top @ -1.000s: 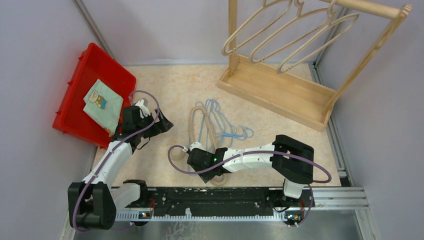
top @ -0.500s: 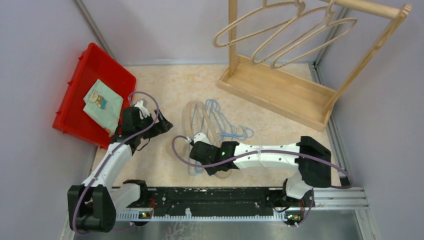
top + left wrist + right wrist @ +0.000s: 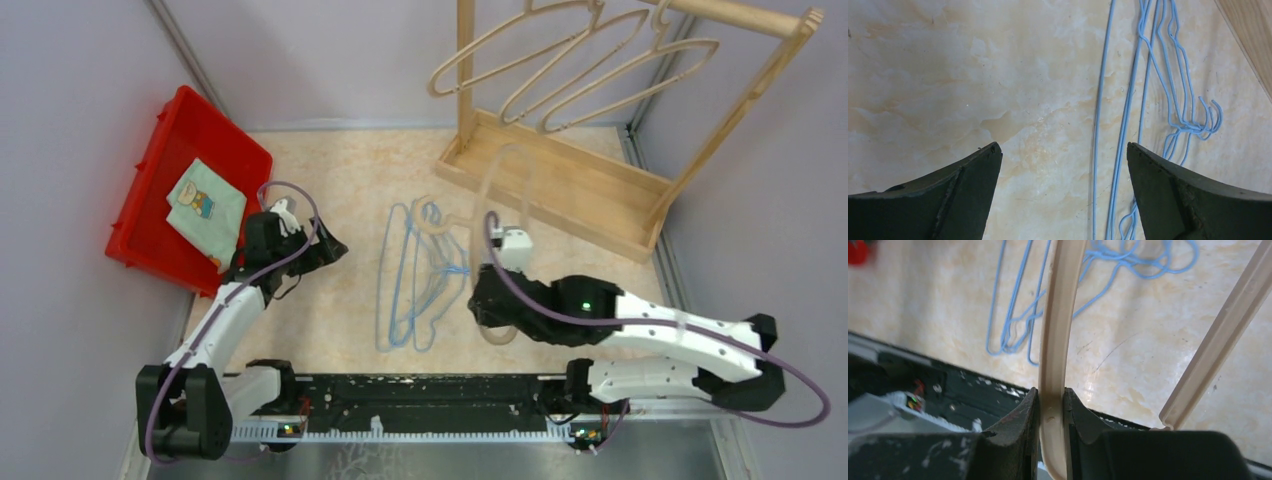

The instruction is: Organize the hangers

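My right gripper [image 3: 492, 322] [image 3: 1051, 395] is shut on a beige hanger [image 3: 507, 165] [image 3: 1063, 300], held off the table and blurred in the top view. The curved bar of that hanger runs up between the jaws, and its straight bar [image 3: 1218, 340] shows to the right. Several thin blue wire hangers [image 3: 408, 290] [image 3: 1128, 100] [image 3: 1018, 315] lie flat on the table, left of the right gripper. My left gripper [image 3: 325, 250] [image 3: 1063, 150] hangs open over bare table just left of them, holding nothing. Three beige hangers [image 3: 560, 70] hang on the rack's rail.
The wooden rack [image 3: 560, 185] stands at the back right, its base close behind the lifted hanger. A red bin [image 3: 150, 150] with a folded cloth [image 3: 205, 205] sits at the left. Purple walls close in both sides.
The right gripper closed on the beige hanger, then swung right and lifted it off the pile. The blue hangers stayed in about the same place. The hung hangers swayed. The left arm stayed still.
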Controlling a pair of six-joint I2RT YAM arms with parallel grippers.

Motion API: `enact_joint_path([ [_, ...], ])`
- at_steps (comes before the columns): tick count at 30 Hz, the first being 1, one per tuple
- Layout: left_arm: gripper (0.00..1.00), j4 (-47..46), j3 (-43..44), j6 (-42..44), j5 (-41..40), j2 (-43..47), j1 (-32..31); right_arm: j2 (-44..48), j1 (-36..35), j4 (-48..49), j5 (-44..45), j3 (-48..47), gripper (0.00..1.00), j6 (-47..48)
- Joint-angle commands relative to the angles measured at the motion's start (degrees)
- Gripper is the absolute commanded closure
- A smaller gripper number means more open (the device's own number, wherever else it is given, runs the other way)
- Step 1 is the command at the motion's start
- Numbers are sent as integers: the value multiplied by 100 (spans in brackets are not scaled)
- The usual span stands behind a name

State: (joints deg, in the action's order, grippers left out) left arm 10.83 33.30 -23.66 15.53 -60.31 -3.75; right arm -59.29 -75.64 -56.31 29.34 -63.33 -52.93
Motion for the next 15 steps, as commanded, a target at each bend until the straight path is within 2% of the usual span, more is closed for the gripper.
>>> enact_joint_path([
  [1, 0, -253, 278, -54, 292, -199, -2, 859, -8, -981, 1483, -136, 100, -1990],
  [5, 0, -280, 442, -5, 366, -378, -25, 1070, -5, -1752, 1973, -386, 100, -2879],
  [8, 0, -277, 558, 80, 364, -481, -46, 1256, -4, -1986, 2287, -429, 100, -3281],
  [12, 0, -256, 650, 138, 352, -589, -64, 1725, -6, -1720, 2822, -384, 100, -3410],
  [15, 0, -261, 707, 163, 353, -689, -65, 2008, -4, -1206, 3168, -424, 100, -2985],
])
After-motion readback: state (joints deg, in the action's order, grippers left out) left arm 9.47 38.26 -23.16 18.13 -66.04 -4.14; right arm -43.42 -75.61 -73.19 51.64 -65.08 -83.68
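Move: The right hand, already about 20 cm above the table, holds the last beige hanger; the middle of the rack's rail lies some 33 cm ahead, 19 cm to its right and about 18 cm higher, with the hung hangers roughly 35 cm ahead, 14 cm right and 8 cm higher. The blue hangers lie about 15 cm ahead, 8 cm left and 20 cm below. From the left hand that rail middle is roughly 15 cm ahead, 49 cm right and 28 cm up. The right hand keeps its pinch on one long side of the beige hanger and carries it quickly to the right, about 10 cm, while rising some 6 cm and easing a little forward, away from the blue hangers and towards the rack's rail. As it goes, the wrist swings clockwise by some 30 degrees with the hand's left side rising, turning the hook towards the rack, while the empty left hand stays wide open and drifts a couple of centimetres forward. ##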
